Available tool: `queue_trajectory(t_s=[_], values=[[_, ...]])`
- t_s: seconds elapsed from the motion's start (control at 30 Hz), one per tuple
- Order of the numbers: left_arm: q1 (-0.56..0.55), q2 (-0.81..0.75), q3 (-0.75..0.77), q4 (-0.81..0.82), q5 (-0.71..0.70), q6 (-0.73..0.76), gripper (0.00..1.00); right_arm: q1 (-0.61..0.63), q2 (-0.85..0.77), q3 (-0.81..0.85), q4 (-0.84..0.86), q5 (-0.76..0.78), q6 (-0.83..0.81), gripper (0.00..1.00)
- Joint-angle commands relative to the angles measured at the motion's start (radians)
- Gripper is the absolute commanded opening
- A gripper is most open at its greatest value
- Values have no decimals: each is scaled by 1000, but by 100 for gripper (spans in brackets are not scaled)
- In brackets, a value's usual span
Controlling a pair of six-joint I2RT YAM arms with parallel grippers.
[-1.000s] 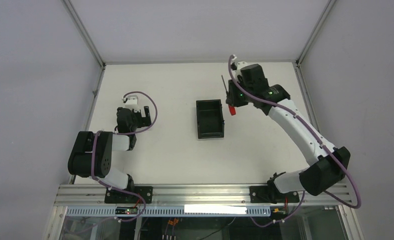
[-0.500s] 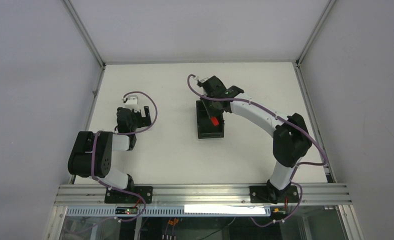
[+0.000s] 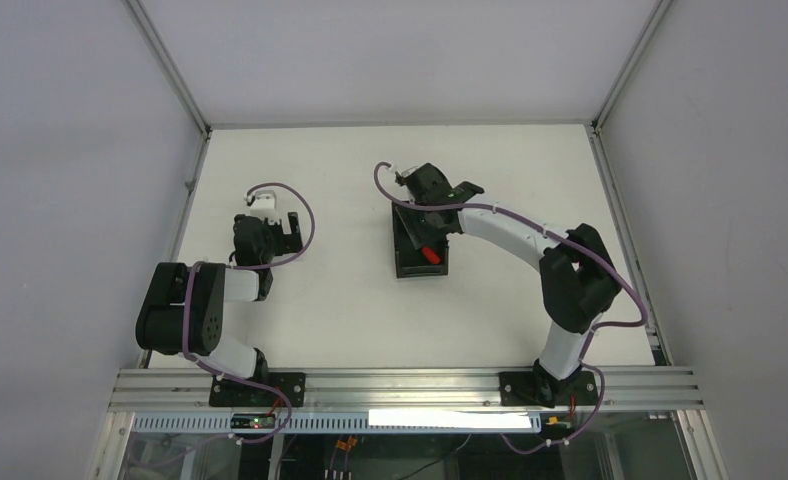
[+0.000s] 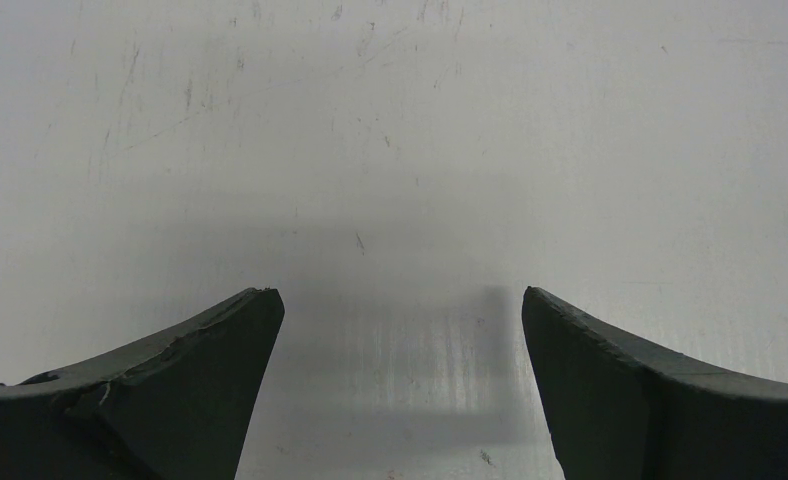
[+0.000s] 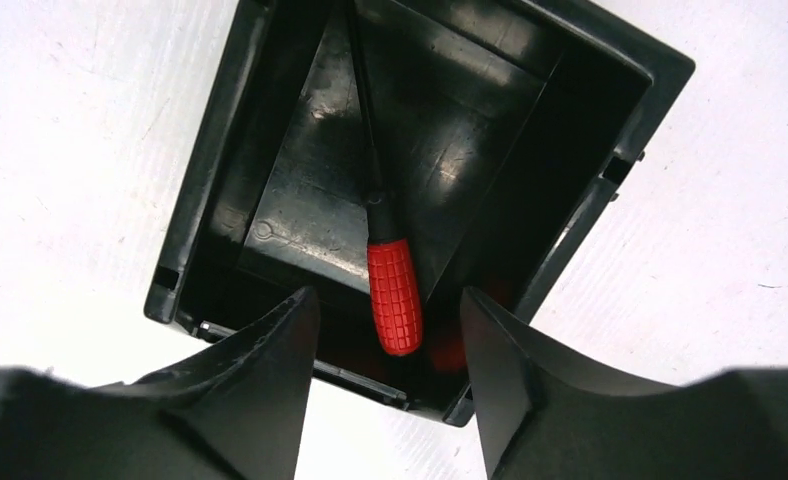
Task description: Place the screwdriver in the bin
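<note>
The screwdriver (image 5: 394, 295), red handle and thin black shaft, lies slanted inside the black bin (image 5: 215, 170), its handle against the near wall. My right gripper (image 5: 386, 292) hovers just above the bin's near end, open, with gaps between both fingers and the handle. From above, the red handle of the screwdriver (image 3: 429, 255) shows in the near part of the bin (image 3: 399, 264), below the right gripper (image 3: 421, 222). My left gripper (image 4: 400, 292) is open over bare table, holding nothing, and the left gripper (image 3: 290, 226) sits far to the left of the bin.
White table (image 3: 330, 300) with metal frame posts at its back corners and walls on the left and right. The right arm (image 3: 530, 240) arches across from its base to the bin.
The right arm swung left from beside the bin to over it, carrying the screwdriver. Its jaws have opened and the screwdriver now lies in the bin. The left arm stayed still.
</note>
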Motion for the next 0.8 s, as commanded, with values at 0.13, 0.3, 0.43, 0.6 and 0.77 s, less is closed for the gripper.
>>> queue_trajectory(t_s=[0.13,0.3,0.43,0.6,0.77], values=[[5,-24,-2,27,15,-2,99,10,-97,71,32,22,25,67],[5,-25,-2,27,15,-2,99,-46,-162,78,-29,170,111,93],[5,-24,-2,27,16,-2,99,-207,-244,-22,-31,147,181,99],[6,-24,-2,27,15,-2,99,-487,-351,-180,59,20,189,99],[5,-25,-2,27,15,-2,99,-655,-384,-228,53,51,165,99]])
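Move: The screwdriver already lies loose on the bin floor, its middle about 1 cm ahead of my half-open right hand, 1 cm to its left and roughly 6 cm below. The bin's middle is some 2 cm ahead of that hand, level with it sideways and about 4 cm below. From my idle left hand the screwdriver is about 29 cm to the right, 6 cm nearer my bases and slightly lower. I spread my right fingers from half open to fully open and lift straight up out of the bin, away from the screwdriver. From there I swing fast to the right, some 23 cm, drifting about 4 cm forward and turning the hand roughly 45 degrees clockwise; the climb tops out near 7 cm and eases down a couple of centimetres as I travel out over the bare table. ##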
